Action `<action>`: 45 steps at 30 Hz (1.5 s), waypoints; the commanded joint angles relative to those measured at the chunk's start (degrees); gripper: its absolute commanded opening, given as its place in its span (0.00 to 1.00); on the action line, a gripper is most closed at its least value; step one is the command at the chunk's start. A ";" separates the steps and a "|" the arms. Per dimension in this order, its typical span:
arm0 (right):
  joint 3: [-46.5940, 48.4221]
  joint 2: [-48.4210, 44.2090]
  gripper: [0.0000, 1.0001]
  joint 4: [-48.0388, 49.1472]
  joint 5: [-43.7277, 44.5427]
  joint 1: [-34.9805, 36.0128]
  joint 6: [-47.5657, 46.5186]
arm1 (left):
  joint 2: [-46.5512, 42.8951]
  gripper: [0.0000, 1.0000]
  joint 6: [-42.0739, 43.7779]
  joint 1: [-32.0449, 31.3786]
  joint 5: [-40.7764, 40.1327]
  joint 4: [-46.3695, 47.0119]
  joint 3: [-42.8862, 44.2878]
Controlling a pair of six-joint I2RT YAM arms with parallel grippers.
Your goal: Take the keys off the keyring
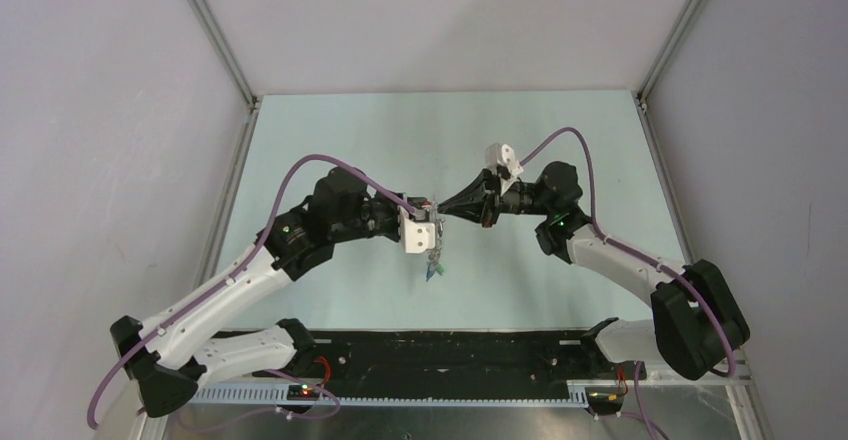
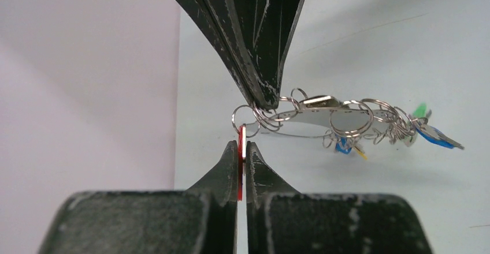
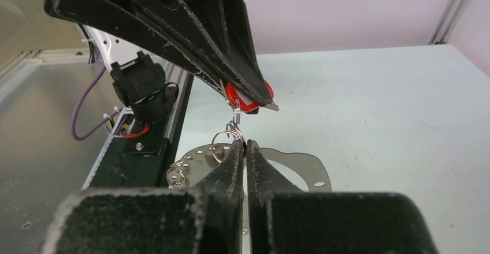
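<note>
Both grippers meet in mid-air over the table's centre. My left gripper (image 2: 244, 144) is shut on the red head of a key (image 2: 241, 153), gripped edge-on between its fingers. A chain of small split rings (image 3: 234, 128) links that key to the keyring (image 3: 315, 170), a flat grey metal hoop with holes, hanging below. My right gripper (image 3: 243, 144) is shut on one of those small rings by the hoop's edge. Other keys (image 2: 430, 133) with green, blue and yellow heads dangle from the hoop's far end and hang under the grippers in the top view (image 1: 434, 270).
The pale green table (image 1: 560, 140) lies beneath, enclosed by grey walls and aluminium corner posts (image 1: 215, 35). A black rail (image 1: 430, 352) with the arm bases runs along the near edge. Purple cables loop over both arms.
</note>
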 commanded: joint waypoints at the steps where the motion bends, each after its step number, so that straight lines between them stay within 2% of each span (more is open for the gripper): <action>1: 2.04 -1.90 0.00 8.41 2.12 -1.95 9.59 | -1.49 0.00 -0.51 0.65 -0.69 4.42 -0.79; 10: -0.55 -0.80 0.00 26.01 6.04 -2.50 20.70 | 0.12 0.00 -0.42 0.65 2.59 4.39 -1.14; 16: -0.63 1.80 0.00 30.87 7.65 -1.93 25.02 | 0.76 0.00 -0.06 0.57 5.73 4.43 -1.10; 21: -0.59 1.36 0.00 27.27 9.91 -1.63 24.20 | 0.37 0.00 1.16 0.27 6.53 4.44 -1.72; 24: -0.58 0.10 0.03 23.36 8.87 -1.73 22.21 | 0.38 0.00 0.09 0.25 2.55 4.39 -1.16; 25: -0.69 -0.24 0.08 21.37 7.64 -1.86 21.55 | 0.32 0.00 -0.06 0.25 1.44 4.43 -1.07; 26: -1.07 -0.98 0.20 20.34 7.15 -1.89 20.05 | 0.07 0.00 -0.10 0.29 -0.26 4.42 -0.98; 28: -2.16 -2.29 0.33 17.21 6.44 -2.00 17.27 | -0.46 0.00 0.22 0.38 -1.65 4.40 -1.13; 32: -3.68 -5.16 0.44 10.56 6.32 -2.14 11.27 | -1.37 0.00 1.09 0.36 -1.11 4.47 -1.46; 35: -3.84 -6.54 0.46 6.36 6.82 -2.12 7.76 | -1.83 0.00 1.77 0.37 0.43 4.46 -1.73; 42: -3.09 -6.63 0.46 6.56 7.78 -1.79 1.70 | -3.52 0.00 3.47 0.42 3.56 4.41 -2.77; 45: -1.39 -5.69 0.45 3.20 7.46 -1.05 -1.96 | -3.74 0.00 3.69 0.40 3.96 4.40 -2.76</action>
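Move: Between the two hands runs a short chain of rings. The left fingers still pinch the red key, and the right fingers still hold a ring about 3 cm to the left hand's right, 1 cm back and 2 cm lower. From the right hand, the red key lies some 3 cm to its left, 1 cm farther out and 2 cm higher; the metal plate hangs about 4 cm back and 7 cm below, straight in line sideways. Pulling the pinched ring upward about 5 cm, the right hand tips its fingertips up some 10 degrees, then opens and lets go of the ring, backing off a little to its right and sinking about 2 cm, fingers open. The left hand keeps its pinch on the red key, easing about 1 cm up and right before dipping roughly 2 cm around the release. ##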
